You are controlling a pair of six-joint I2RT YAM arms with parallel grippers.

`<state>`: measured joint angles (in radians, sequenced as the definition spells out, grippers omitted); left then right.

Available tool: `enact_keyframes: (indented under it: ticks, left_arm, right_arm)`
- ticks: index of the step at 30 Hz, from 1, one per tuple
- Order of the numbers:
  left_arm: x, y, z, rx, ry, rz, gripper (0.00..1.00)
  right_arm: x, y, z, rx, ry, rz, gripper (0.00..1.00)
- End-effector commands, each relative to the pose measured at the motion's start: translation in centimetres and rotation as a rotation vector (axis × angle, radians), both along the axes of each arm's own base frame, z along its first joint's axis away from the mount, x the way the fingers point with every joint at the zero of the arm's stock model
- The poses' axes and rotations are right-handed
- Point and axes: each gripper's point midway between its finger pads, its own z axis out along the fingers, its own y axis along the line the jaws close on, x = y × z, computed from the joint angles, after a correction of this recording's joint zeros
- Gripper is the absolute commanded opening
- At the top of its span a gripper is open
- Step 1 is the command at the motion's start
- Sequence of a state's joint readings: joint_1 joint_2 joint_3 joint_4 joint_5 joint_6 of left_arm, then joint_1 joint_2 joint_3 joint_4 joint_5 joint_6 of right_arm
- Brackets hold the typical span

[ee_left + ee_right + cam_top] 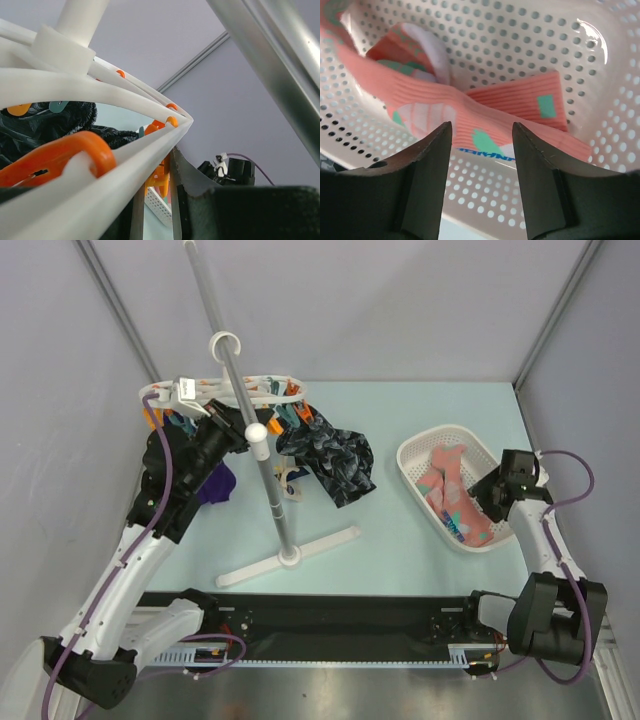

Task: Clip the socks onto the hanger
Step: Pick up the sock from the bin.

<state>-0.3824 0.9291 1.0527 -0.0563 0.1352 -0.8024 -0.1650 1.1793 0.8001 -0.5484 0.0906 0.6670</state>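
The white oval hanger (225, 392) hangs on the pole, with orange and teal clips. A black-grey marbled sock (335, 462) hangs from its right side. A purple sock (216, 485) shows beside my left arm; what holds it is hidden. My left gripper (218, 432) is just under the hanger. In the left wrist view a hanger rail (125, 165) crosses my left gripper (157, 167), hiding one finger; the jaws stand a little apart, with an orange clip (159, 181) beyond. Salmon-pink spotted socks (452, 495) lie in the basket. My right gripper (482, 132) is open just above a salmon sock (445, 117).
The grey pole stand (262, 465) with its white cross base (290, 558) stands mid-table, right of my left arm. The white mesh basket (420, 445) sits at the right, with my right gripper (497, 490) over its right rim. Grey walls enclose the table.
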Motion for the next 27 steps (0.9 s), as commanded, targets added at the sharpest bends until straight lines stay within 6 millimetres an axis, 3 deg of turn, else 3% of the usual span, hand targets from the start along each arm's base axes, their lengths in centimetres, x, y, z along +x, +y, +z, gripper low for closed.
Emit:
enact_keyframes:
  ticks: [1, 9, 12, 14, 16, 18, 22, 27]
  left_arm:
    - [-0.3, -0.3, -2.2, 0.018, 0.07, -0.024, 0.0]
    - [-0.3, -0.4, -2.4, 0.016, 0.075, -0.03, 0.0]
    - [-0.3, -0.4, -2.5, 0.012, 0.076, -0.031, 0.0]
    - [-0.3, -0.4, -2.5, 0.009, 0.077, -0.031, 0.0]
    - [-0.4, -0.4, -2.4, 0.012, 0.074, -0.034, 0.0]
    - [-0.5, -0.4, -2.4, 0.012, 0.076, -0.031, 0.0]
    - [-0.6, -0.2, -2.2, 0.014, 0.069, -0.024, 0.0]
    - [-0.8, -0.1, -2.1, 0.014, 0.064, -0.023, 0.0]
  right_arm:
    - [-1.3, -0.6, -1.6, 0.035, 0.014, -0.1, 0.57]
    - [-1.3, -1.4, -5.1, 0.051, 0.036, -0.194, 0.56]
    - [-1.1, -1.5, -6.0, 0.046, 0.057, -0.186, 0.49]
    - [-0.6, -1.6, -6.1, 0.037, 0.054, -0.174, 0.31]
    - [0.1, -1.9, -5.2, 0.001, 0.035, -0.13, 0.11]
    - [0.7, -2.4, -3.9, -0.032, 0.013, -0.114, 0.02]
    - [2.9, -2.9, 0.9, -0.124, -0.071, -0.003, 0.0]
    - [3.9, -2.6, 6.1, -0.225, -0.174, 0.088, 0.0]
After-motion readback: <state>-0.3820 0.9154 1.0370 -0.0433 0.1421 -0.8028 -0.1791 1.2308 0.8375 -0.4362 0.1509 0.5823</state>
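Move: The pink sock lies in the bin below the right hand, its middle about 8 cm down, 2 cm back and 1 cm to the left. The bin's middle is about level ahead, some 3 cm to the left and 7 cm down; the second pink sock lies roughly 9 cm left, level ahead and 8 cm down. From the left hand, the sock is about 44 cm right, 3 cm back and 38 cm below. The pink sock is pinched between the right hand's open fingers: the hand sinks about 7 cm into the bin, drawing back some 2 cm, and closes to shut on the cloth near the sock's middle. Then it lifts about 8 cm and goes forward some 5 cm, still gripping the fold, the fingers tilting up about 10 degrees. ##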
